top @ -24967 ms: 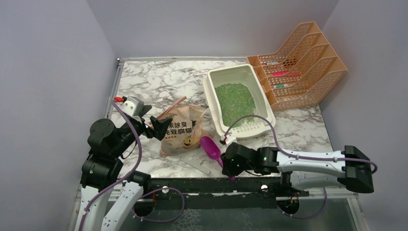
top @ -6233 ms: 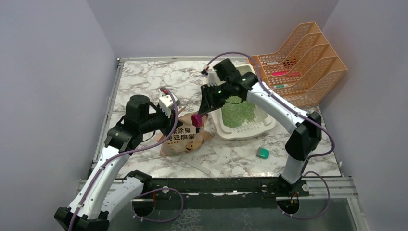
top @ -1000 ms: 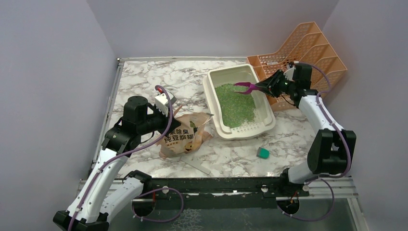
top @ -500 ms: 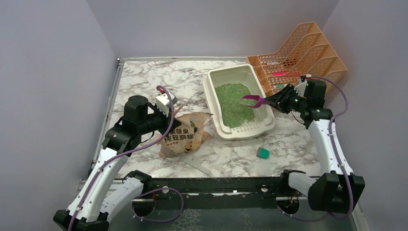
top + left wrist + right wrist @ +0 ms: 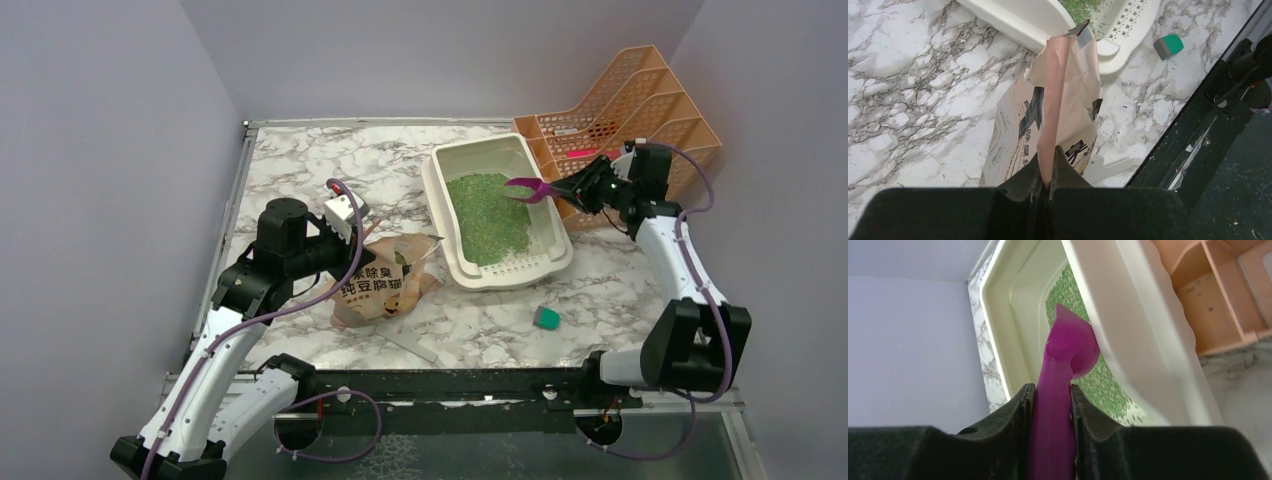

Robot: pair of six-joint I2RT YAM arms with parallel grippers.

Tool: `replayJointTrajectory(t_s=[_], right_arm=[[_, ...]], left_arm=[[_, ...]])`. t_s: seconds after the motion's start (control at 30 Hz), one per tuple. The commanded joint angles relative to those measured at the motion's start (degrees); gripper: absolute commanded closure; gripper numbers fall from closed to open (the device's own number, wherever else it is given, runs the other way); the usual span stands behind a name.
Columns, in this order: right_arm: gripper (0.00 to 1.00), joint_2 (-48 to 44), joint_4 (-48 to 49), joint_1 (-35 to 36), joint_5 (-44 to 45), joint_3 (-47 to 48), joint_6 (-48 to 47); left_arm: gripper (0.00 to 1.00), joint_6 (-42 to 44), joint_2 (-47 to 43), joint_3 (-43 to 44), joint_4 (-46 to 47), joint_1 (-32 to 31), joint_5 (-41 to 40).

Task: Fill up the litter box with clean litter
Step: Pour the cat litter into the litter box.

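Note:
The cream-white litter box (image 5: 447,160) sits at the back right of the marble table, with green clean litter (image 5: 487,215) spread over its floor. My right gripper (image 5: 577,190) is shut on the handle of a magenta scoop (image 5: 527,187), whose bowl hangs over the box's right side. The right wrist view shows that scoop (image 5: 1068,347) clamped in my right gripper (image 5: 1052,388), above the litter (image 5: 1108,380) and beside the box's wall (image 5: 1128,325). My left gripper (image 5: 1048,157) is shut on the pink top strip of the tan paper bag (image 5: 1058,110), holding the bag (image 5: 385,285) upright left of the box.
An orange mesh file rack (image 5: 625,130) stands right behind my right gripper. A small teal block (image 5: 546,318) lies on the table in front of the box. A flat white piece (image 5: 405,343) lies near the front edge beside the bag. Purple walls close in both sides.
My right gripper carried the scoop from in front of the box to above its right side. The left arm has moved down and shut its gripper on the bag.

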Motion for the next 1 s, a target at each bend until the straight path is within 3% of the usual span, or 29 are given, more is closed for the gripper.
replayJointTrajectory(t_s=[0.0,0.2,0.5,0.97], right_arm=[[0.99,6.9,9.2,-0.3,-2.9,5.7,2.3],[0.99,15.2,7.1,2.6,-3.3,15.3,-0.3],[0.99,18.2,5.6,9.5,-2.3,18.2,-2.1],[0.99,-2.9,-8.2,10.3,6.9,2.2,-12.9]], left_arm=[[1.0,0.1,-0.8,3.0,2.9,-0.1,2.3],[1.0,-0.6,-1.6,2.9,2.9,-0.1,1.6],[1.0,-1.4,-2.3,2.9,2.9,-0.1,1.5],[1.0,-1.5,-3.3,2.2,2.9,-0.1,2.0]])
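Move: The litter's middle in the litter box lies about 13 cm left of my right hand, 4 cm back and some 17 cm below; that hand is above the box's right side, holding the purple scoop. The orange rack stands about 13 cm to this hand's right and 9 cm ahead; the litter bag is roughly 37 cm left and 18 cm back. From my left hand, the litter is about 26 cm right and 12 cm ahead. Keeping my grip on the purple scoop, I sweep my right hand forward almost 8 cm, curve left about 7 cm with a slight rise, then draw it back by the whole forward reach, sinking nearly 4 cm, so the blade ends over the litter. My wrist turns some 15 degrees counter-clockwise. My left hand keeps the bag's top edge pinched. ##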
